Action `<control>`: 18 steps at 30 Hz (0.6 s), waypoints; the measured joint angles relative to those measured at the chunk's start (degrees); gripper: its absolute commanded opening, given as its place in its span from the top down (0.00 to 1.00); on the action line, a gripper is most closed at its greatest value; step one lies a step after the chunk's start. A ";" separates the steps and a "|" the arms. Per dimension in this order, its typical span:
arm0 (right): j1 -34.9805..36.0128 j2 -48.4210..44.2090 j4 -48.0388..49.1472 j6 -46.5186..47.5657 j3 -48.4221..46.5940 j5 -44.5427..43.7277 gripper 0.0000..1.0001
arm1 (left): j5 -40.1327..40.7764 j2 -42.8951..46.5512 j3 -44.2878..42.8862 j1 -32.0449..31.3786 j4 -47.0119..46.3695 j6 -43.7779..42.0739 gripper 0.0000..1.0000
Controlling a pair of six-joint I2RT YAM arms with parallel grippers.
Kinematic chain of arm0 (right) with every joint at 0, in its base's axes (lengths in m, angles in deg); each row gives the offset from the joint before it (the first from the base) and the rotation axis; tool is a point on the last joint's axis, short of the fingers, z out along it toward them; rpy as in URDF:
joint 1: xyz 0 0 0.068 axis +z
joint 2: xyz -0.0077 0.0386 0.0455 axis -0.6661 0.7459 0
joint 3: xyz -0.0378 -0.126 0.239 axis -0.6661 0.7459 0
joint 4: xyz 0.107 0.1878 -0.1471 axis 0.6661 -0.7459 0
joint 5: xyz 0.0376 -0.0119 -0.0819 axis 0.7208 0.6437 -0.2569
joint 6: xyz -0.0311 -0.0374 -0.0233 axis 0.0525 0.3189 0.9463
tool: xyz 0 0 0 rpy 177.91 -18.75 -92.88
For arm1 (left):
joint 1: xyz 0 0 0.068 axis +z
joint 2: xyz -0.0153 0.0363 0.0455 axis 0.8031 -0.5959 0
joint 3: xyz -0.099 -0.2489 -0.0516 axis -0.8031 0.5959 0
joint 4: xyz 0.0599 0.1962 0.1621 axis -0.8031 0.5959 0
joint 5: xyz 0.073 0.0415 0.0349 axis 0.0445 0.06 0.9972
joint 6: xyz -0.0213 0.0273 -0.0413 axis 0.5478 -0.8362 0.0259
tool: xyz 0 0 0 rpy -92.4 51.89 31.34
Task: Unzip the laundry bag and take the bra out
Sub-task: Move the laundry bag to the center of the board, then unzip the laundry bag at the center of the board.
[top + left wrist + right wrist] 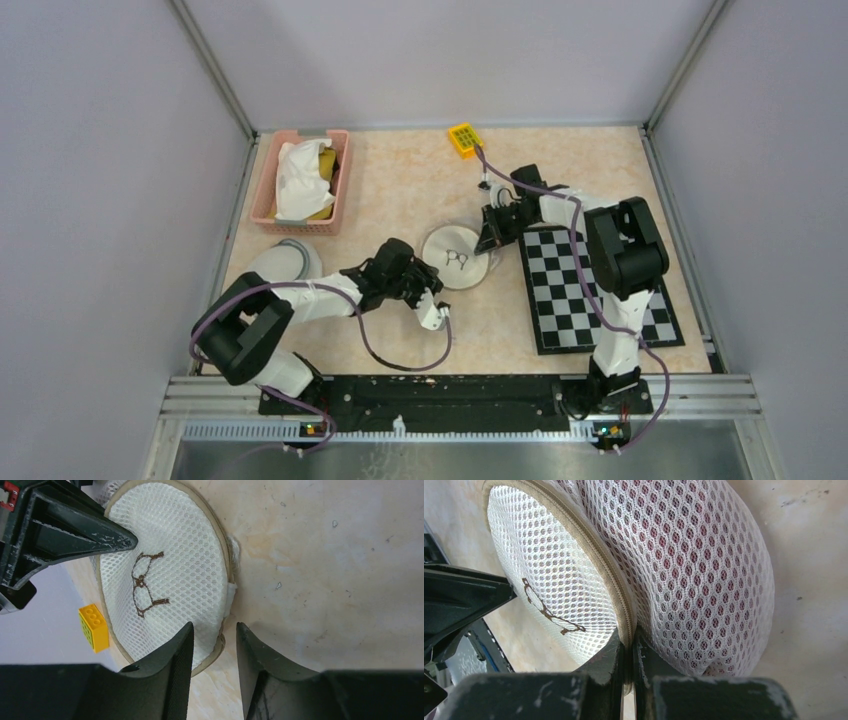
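Note:
The laundry bag (456,258) is a round white mesh pouch with a beige zipper rim and a brown embroidered bra outline, lying mid-table. It also shows in the left wrist view (165,575) and the right wrist view (684,565). A dark red garment shows through the mesh in the right wrist view. My right gripper (630,642) is shut on the bag's beige zipper rim (609,585) at its right edge (492,240). My left gripper (214,632) is open at the bag's near left edge (436,305), one finger over the mesh, holding nothing.
A pink basket (262,200) with white and yellow cloth stands at the back left. A yellow toy brick (464,139) lies at the back. A black-and-white checkerboard mat (590,290) lies on the right. A grey-white round object (285,262) sits near the left arm.

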 measured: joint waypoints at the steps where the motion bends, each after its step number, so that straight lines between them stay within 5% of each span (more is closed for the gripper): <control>1: 0.00 0.00 -0.07 0.52 -0.20 -0.20 0.96 | 0.33 -0.44 0.20 0.00 -0.83 -0.17 0.66; 8: 0.31 0.00 -0.20 2.12 -0.50 -0.17 0.86 | 0.79 -1.14 0.39 0.00 -2.38 1.25 1.00; 13: -0.04 -0.59 -0.11 3.41 -1.18 -0.37 0.55 | 0.39 -1.40 -6.93 -0.17 7.17 9.70 1.00; 18: -1.75 -6.60 0.46 4.81 -0.96 -0.02 0.39 | -1.42 -1.40 -13.20 -0.17 15.21 17.73 1.00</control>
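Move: The laundry bag's middle lies about 5 cm ahead of the left hand, 3 cm to its right and 2 cm below, its near-left rim between the open fingers. From the right hand, which still pinches the bag's right rim, that middle is some 5 cm left and 1 cm back, about level in height. The yellow block stands roughly 20 cm ahead and 3 cm left of the right hand; the checkered board is some 22 cm right of it and 7 cm back. The laundry bag changes hands: the left fingers dip slightly and close fully on its near-left rim by the white tab, while the right fingers open and let go of the right rim. The right hand then lifts about 5 cm clear, drifting forward; the left rises nearly 3 cm and a little to the right, tipping some 20 degrees as it keeps its pinch. ##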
